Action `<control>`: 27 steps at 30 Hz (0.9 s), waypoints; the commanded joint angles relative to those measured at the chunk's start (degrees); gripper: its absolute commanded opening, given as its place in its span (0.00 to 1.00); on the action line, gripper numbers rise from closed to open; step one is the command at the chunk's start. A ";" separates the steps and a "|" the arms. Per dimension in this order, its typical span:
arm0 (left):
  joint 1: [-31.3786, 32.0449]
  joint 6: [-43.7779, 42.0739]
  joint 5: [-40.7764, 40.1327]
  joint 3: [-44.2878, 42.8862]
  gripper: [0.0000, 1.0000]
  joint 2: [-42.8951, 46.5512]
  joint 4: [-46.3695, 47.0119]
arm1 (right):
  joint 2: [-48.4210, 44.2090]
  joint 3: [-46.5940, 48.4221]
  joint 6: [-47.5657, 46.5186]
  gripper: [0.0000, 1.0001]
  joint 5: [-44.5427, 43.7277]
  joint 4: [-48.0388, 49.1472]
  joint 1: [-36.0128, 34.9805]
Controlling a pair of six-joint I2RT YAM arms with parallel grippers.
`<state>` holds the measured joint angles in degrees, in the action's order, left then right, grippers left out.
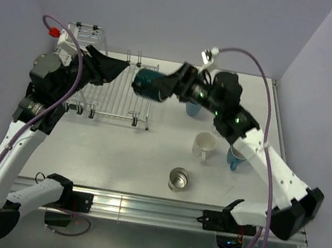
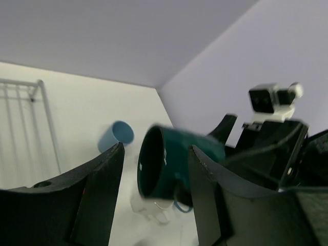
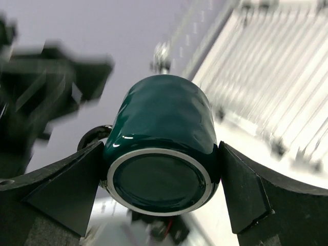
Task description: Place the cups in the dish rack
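My right gripper [image 1: 163, 87] is shut on the dark teal mug [image 1: 146, 84], holding it on its side in the air by the right edge of the dish rack [image 1: 116, 97]. In the right wrist view the mug's base [image 3: 160, 180] faces the camera, with a finger pressed on each side of the right gripper [image 3: 161, 171]. My left gripper [image 1: 113, 66] is open over the rack, its fingers pointing at the mug's mouth [image 2: 154, 164] with a small gap. In the left wrist view the mug shows between and beyond the left gripper [image 2: 156, 149] fingers.
On the table right of the rack stand a blue tumbler [image 1: 192, 109], a cream mug [image 1: 204, 146], a blue mug with white inside [image 1: 235, 157] and a steel cup [image 1: 178, 179]. The rack's taller basket [image 1: 86, 37] is at the far left. Walls close in behind and right.
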<state>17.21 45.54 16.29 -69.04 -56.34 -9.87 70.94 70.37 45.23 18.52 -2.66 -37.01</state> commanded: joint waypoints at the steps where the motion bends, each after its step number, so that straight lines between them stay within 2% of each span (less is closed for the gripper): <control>1: -0.25 -7.39 -9.61 -7.41 0.59 2.98 -10.42 | 9.54 22.36 -11.98 0.00 -5.95 -15.68 0.36; 3: -0.25 -8.79 -11.71 -8.31 0.59 3.60 -13.15 | 19.21 31.10 -14.37 0.00 -9.27 -24.71 0.45; 4: -0.25 -9.15 -12.25 -8.83 0.59 4.04 -13.85 | 22.89 40.19 -16.47 0.00 -10.34 -27.46 0.37; 6: -0.25 -10.20 -12.95 -9.36 0.59 4.22 -15.88 | 33.88 49.64 -18.15 0.00 -12.53 -35.52 0.28; 7: -0.25 -10.47 -13.04 -9.62 0.59 4.39 -16.41 | 37.92 59.78 -19.47 0.00 -13.42 -38.01 0.28; 8: -0.25 -10.73 -13.04 -9.54 0.59 4.57 -16.76 | 45.27 65.02 -20.00 0.00 -14.30 -40.56 0.36; 10: -0.25 -11.61 -13.57 -9.28 0.59 5.18 -17.38 | 51.46 75.82 -20.88 0.00 -16.40 -44.10 0.28; 12: -0.25 -12.57 -13.83 -9.19 0.59 5.36 -18.25 | 56.32 77.46 -21.67 0.00 -17.46 -41.66 0.28; 16: -0.25 -14.07 -14.09 -8.05 0.59 6.06 -19.13 | 57.81 68.77 -23.34 0.00 -19.65 -34.70 0.01; 21: -0.25 -15.48 -13.66 -6.38 0.59 6.50 -19.31 | 62.39 71.84 -26.33 0.00 -23.35 -36.37 -2.35; 27: -0.25 -16.01 -13.04 -3.57 0.59 6.24 -18.43 | 63.10 69.47 -28.70 0.00 -26.34 -36.54 -4.47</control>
<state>17.21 31.11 3.14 -73.76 -50.41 -29.39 136.27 138.04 19.16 -4.14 -41.82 -40.62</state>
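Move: The right hand holds the green cup by its base. The cup's spot, the right end of the dish rack, lies about 21 cm ahead, 11 cm left and 24 cm below. Some 26 cm down are the blue cup, 20 ahead and 16 right, and the white mug, level and 21 right; the rack's front clip is 7 ahead, 9 left and 27 down. From the left hand that spot is about 19 cm ahead, 1 left and 29 below. Keeping its pinch on the green cup, the right hand swings quickly forward, about 20 cm, and some 9 cm left, rising a little before dropping steeply to about 20 cm below its start, low over the rack's right end. Its fingers tip down some 45 degrees, then it slows almost to a stop; whether the cup touches the bars can't be seen. The empty left hand draws off left about 5 cm. ##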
